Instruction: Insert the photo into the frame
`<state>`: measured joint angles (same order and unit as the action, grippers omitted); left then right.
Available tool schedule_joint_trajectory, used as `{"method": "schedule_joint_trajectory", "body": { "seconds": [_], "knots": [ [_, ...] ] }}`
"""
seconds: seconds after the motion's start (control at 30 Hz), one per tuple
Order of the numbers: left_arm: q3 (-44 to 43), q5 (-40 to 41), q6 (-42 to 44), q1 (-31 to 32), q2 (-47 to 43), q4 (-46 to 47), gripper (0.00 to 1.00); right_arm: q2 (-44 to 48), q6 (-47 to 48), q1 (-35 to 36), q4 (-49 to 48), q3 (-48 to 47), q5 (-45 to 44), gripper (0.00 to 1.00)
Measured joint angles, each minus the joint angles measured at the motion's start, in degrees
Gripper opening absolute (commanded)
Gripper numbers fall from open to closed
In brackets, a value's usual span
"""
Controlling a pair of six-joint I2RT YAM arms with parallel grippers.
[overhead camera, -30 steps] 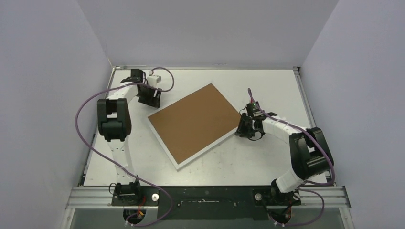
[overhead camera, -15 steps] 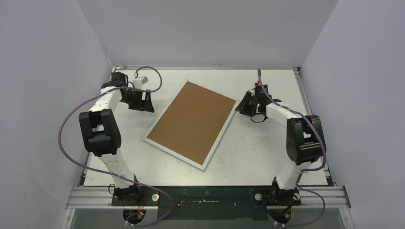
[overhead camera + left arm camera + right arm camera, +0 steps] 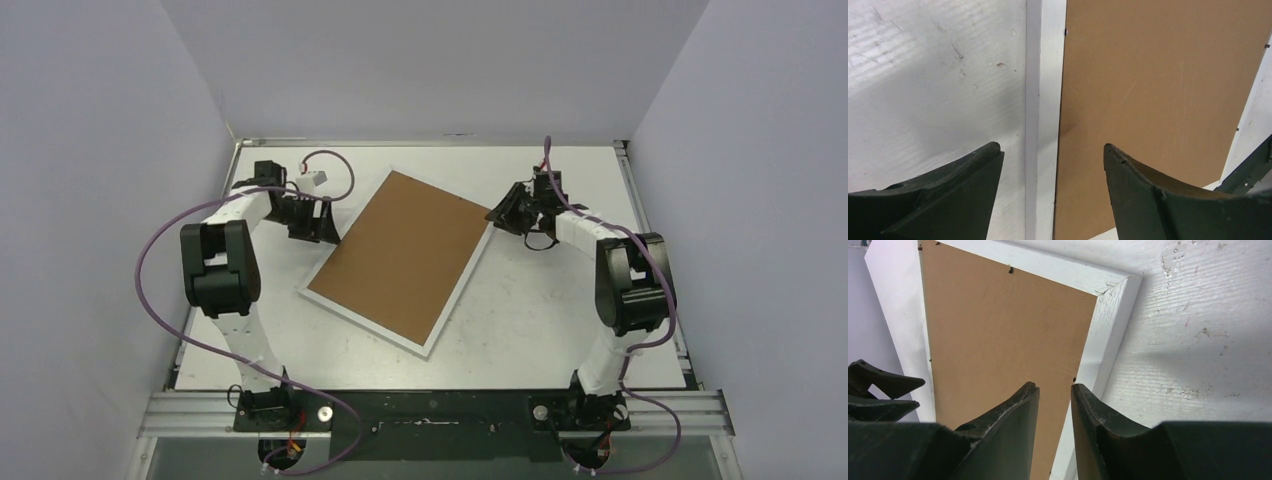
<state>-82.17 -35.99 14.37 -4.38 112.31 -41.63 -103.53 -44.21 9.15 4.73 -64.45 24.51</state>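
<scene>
The frame (image 3: 360, 323) lies face down and tilted on the white table, its white rim around a brown cardboard backing board (image 3: 400, 255). The photo is hidden. My left gripper (image 3: 326, 226) hovers at the frame's left long edge. In the left wrist view it (image 3: 1052, 150) is open, its jaws straddling the white rim (image 3: 1045, 100) beside the board (image 3: 1158, 90). My right gripper (image 3: 500, 214) is at the frame's far right corner. In the right wrist view its jaws (image 3: 1054, 388) stand narrowly apart with nothing between them, above the rim (image 3: 1108, 330) and board (image 3: 998, 330).
The white table (image 3: 530, 320) is walled by pale panels on three sides. Purple cables loop from both arms. The left gripper's fingers (image 3: 878, 390) show at the far side of the frame in the right wrist view.
The frame has turned counterclockwise to a steeper tilt. My right gripper moved up to its far right corner. My left gripper came in to the left edge and opened wider.
</scene>
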Motion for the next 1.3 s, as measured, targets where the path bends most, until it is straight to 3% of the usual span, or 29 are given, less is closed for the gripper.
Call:
{"method": "schedule_joint_trajectory", "body": {
  "seconds": [0.43,1.3],
  "knots": [
    [2.10,0.20,1.81,1.99,2.03,1.36,0.59,-3.23,-2.40,2.58,-1.68,0.20,0.59,0.31],
    [4.02,3.87,4.26,4.17,2.16,2.91,0.49,-3.23,-4.74,2.95,-5.64,3.19,0.96,0.30]
  ]
}}
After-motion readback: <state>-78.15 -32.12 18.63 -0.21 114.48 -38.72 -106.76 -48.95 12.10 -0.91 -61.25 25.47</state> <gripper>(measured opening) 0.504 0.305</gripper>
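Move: The frame's left rail is about 4 cm below the left hand, some 2 cm back and 2 cm right; the board's middle is about 4 cm back and 14 cm right. The frame's right rail is about 3 cm below the right hand, 1 cm back and 2 cm left, with the far-right corner some 3 cm ahead; the board's middle is about 8 cm back and 17 cm left. Left hand sinks 4 cm astride the left rail, fingers partly closing; right descends 3 cm, leftward to the right rail. ##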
